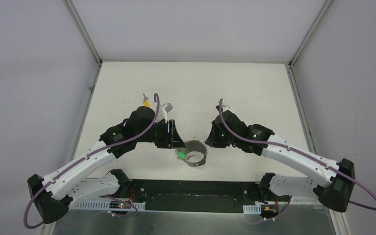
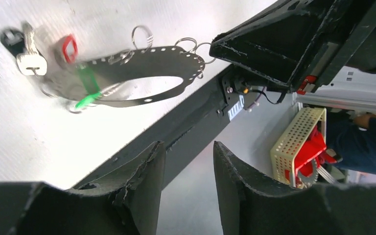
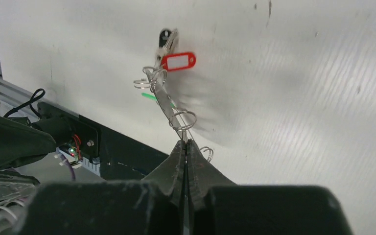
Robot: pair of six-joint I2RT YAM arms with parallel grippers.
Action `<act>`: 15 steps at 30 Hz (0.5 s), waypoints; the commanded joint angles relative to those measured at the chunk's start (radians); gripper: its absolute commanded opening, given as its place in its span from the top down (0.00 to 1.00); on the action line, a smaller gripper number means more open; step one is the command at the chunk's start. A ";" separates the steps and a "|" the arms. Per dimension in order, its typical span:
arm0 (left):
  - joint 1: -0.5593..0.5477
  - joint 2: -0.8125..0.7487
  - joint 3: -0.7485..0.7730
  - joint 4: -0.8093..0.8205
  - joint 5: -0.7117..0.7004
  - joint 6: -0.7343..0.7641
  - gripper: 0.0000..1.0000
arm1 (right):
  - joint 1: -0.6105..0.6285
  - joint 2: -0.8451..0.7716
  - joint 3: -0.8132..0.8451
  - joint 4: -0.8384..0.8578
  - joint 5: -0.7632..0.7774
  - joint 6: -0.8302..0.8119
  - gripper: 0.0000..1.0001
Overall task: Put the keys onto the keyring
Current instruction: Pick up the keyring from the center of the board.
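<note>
The keyring is a thin grey perforated loop held up between the two arms. My right gripper is shut on one end of the keyring; the left wrist view shows it at the loop's right end. A green tag, a red tag and a silver key hang at the keyring's far end. My left gripper is open and empty, just left of the loop. A yellow-tagged silver key lies on the table behind my left arm.
A black rail runs along the table's near edge. Beyond it, off the table, stands a cream perforated basket with red things inside. White walls close in the table on three sides.
</note>
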 commanded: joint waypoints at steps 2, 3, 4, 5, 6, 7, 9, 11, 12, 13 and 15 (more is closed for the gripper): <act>0.006 0.024 0.123 -0.014 -0.091 0.156 0.58 | -0.110 0.078 0.226 -0.048 -0.064 -0.370 1.00; 0.006 0.033 0.147 -0.016 -0.107 0.179 0.57 | -0.134 0.090 0.259 -0.048 -0.098 -0.411 1.00; 0.006 0.042 0.163 -0.017 -0.117 0.202 0.57 | -0.162 0.101 0.291 -0.050 -0.132 -0.465 1.00; 0.006 0.054 0.182 -0.017 -0.129 0.227 0.57 | -0.188 0.115 0.329 -0.050 -0.174 -0.503 1.00; 0.006 0.067 0.202 -0.016 -0.141 0.252 0.57 | -0.215 0.127 0.359 -0.052 -0.207 -0.538 1.00; 0.006 0.083 0.222 -0.016 -0.153 0.288 0.57 | -0.241 0.145 0.385 -0.053 -0.245 -0.576 1.00; 0.006 0.112 0.258 -0.014 -0.174 0.347 0.57 | -0.285 0.172 0.435 -0.056 -0.318 -0.652 1.00; 0.006 0.147 0.288 -0.003 -0.197 0.412 0.57 | -0.315 0.199 0.470 -0.059 -0.396 -0.737 1.00; 0.006 0.161 0.298 0.008 -0.201 0.450 0.57 | -0.323 0.213 0.485 -0.060 -0.422 -0.781 1.00; 0.006 0.174 0.304 0.025 -0.195 0.488 0.57 | -0.330 0.228 0.496 -0.066 -0.445 -0.819 1.00; 0.006 0.196 0.307 0.058 -0.177 0.559 0.58 | -0.346 0.253 0.516 -0.083 -0.495 -0.910 1.00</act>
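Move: The keyring hangs from my closed right fingers by one of its small rings. The middle of the plate is about 4 cm to the left, 3 cm back and 6 cm below them, and its green tag some 10 cm to the left, 2 cm back and 8 cm lower. From my empty left hand, the keyring's middle lies about 6 cm to the right, 1 cm ahead and 11 cm down. I go on lifting the keyring with my right hand, up and forward away from my base, about 10 cm each way, keeping the small ring pinched while my wrist turns counter-clockwise and tips up, roughly 20 degrees each. My empty left hand also goes forward and up, about 6 cm and 5 cm, its wrist tilting upward and its fingers staying part open. ##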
